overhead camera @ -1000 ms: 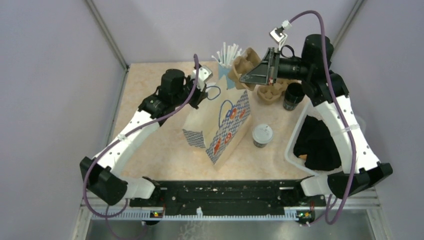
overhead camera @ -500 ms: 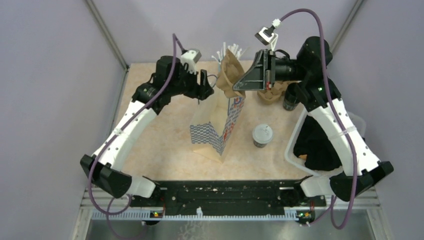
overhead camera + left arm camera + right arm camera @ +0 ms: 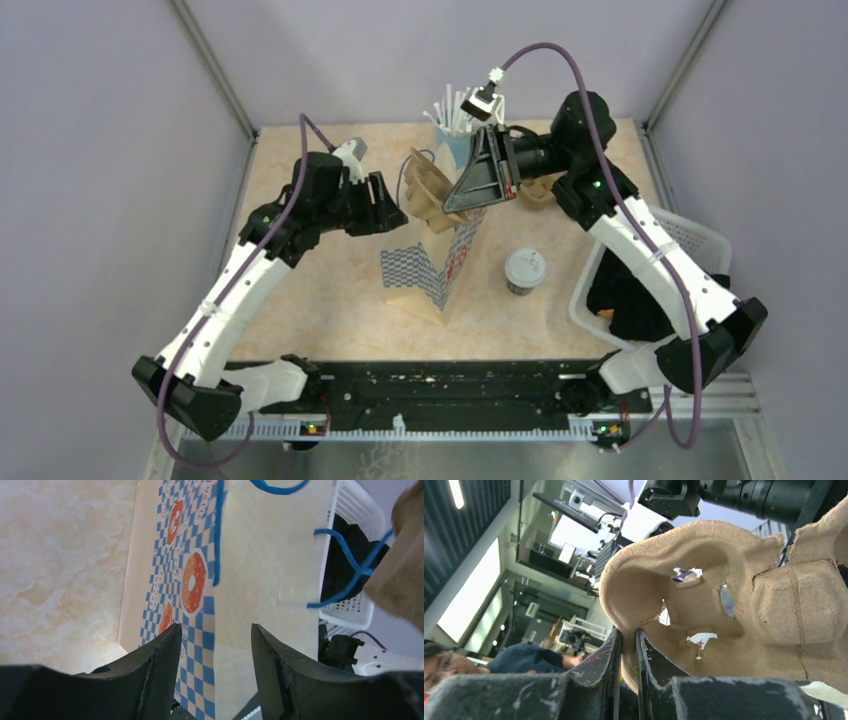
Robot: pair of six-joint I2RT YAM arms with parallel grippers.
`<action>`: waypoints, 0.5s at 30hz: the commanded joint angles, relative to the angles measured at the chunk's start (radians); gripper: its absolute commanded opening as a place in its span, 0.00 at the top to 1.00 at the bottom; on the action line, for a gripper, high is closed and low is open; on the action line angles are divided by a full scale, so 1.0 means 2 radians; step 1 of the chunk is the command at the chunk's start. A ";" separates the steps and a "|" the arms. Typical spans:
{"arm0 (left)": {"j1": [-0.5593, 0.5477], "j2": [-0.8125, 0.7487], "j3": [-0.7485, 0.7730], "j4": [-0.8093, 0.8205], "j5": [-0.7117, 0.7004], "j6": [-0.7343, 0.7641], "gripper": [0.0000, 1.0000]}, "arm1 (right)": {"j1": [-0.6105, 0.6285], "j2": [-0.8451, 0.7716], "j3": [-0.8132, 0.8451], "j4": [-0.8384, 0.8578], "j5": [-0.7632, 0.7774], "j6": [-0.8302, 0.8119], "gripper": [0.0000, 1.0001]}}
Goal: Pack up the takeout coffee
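Observation:
The takeout coffee (image 3: pixel 525 270), a dark cup with a round white lid, stands on the table to the right of the paper bag (image 3: pixel 440 268). The bag (image 3: pixel 240 580) is upright, with blue checks, donut prints and blue handles. My right gripper (image 3: pixel 449 203) holds a brown pulp cup carrier (image 3: pixel 427 193) over the bag's mouth. Its fingers (image 3: pixel 604 655) are shut on the rim of the carrier (image 3: pixel 704 600). My left gripper (image 3: pixel 393 205) stands open just left of the bag's top. Nothing lies between the left gripper's (image 3: pixel 215 630) fingers.
A light-blue cup of white straws (image 3: pixel 455 112) stands at the back. Another pulp carrier (image 3: pixel 537 194) lies behind the right arm. A white basket (image 3: pixel 690 240) holding black cloth sits at the right and shows in the left wrist view as the basket (image 3: pixel 350 545).
My left gripper opened, let go of the bag's handle and drew back to the left. The bag went from tilted to upright. The right arm carried the carrier leftward over the bag.

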 commanded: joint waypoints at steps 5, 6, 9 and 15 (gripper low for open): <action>-0.001 0.027 -0.003 0.019 -0.049 -0.020 0.55 | 0.008 0.011 -0.031 -0.026 -0.008 0.011 1.00; -0.001 0.026 -0.007 0.021 -0.051 -0.017 0.57 | 0.009 0.015 -0.030 -0.054 -0.006 0.001 1.00; 0.000 0.023 -0.016 0.027 -0.050 -0.006 0.65 | 0.008 0.028 -0.017 -0.140 0.016 -0.055 1.00; 0.000 0.024 -0.023 0.042 -0.035 0.011 0.82 | 0.008 0.083 0.058 -0.316 0.092 -0.170 1.00</action>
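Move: The right hand holds the cup carrier; the paper bag's open mouth, where it is taken, is centred about 14 cm ahead and 20 cm below, nearly level sideways. The lidded cup stands about 12 cm ahead and 15 cm right of this hand; the straw holder is some 38 cm ahead, 2 cm right, both about 42 cm below. From the left hand, the bag's left rim is about 2 cm ahead, 1 cm right and 3 cm below, between the open fingers. The right hand brings the cup carrier down about 8 cm at growing speed towards the bag's mouth, drifting some 4 cm forward and a little left, while its left-pointing fingers dip and the wrist rolls, about 20 degrees in all, the pinch on the carrier's edge kept. At the bag's left side the left hand sinks about 3 cm and eases 2 cm forward over the rim, its fingers closing from well open to nearly shut around the paper edge beside the blue handle. ##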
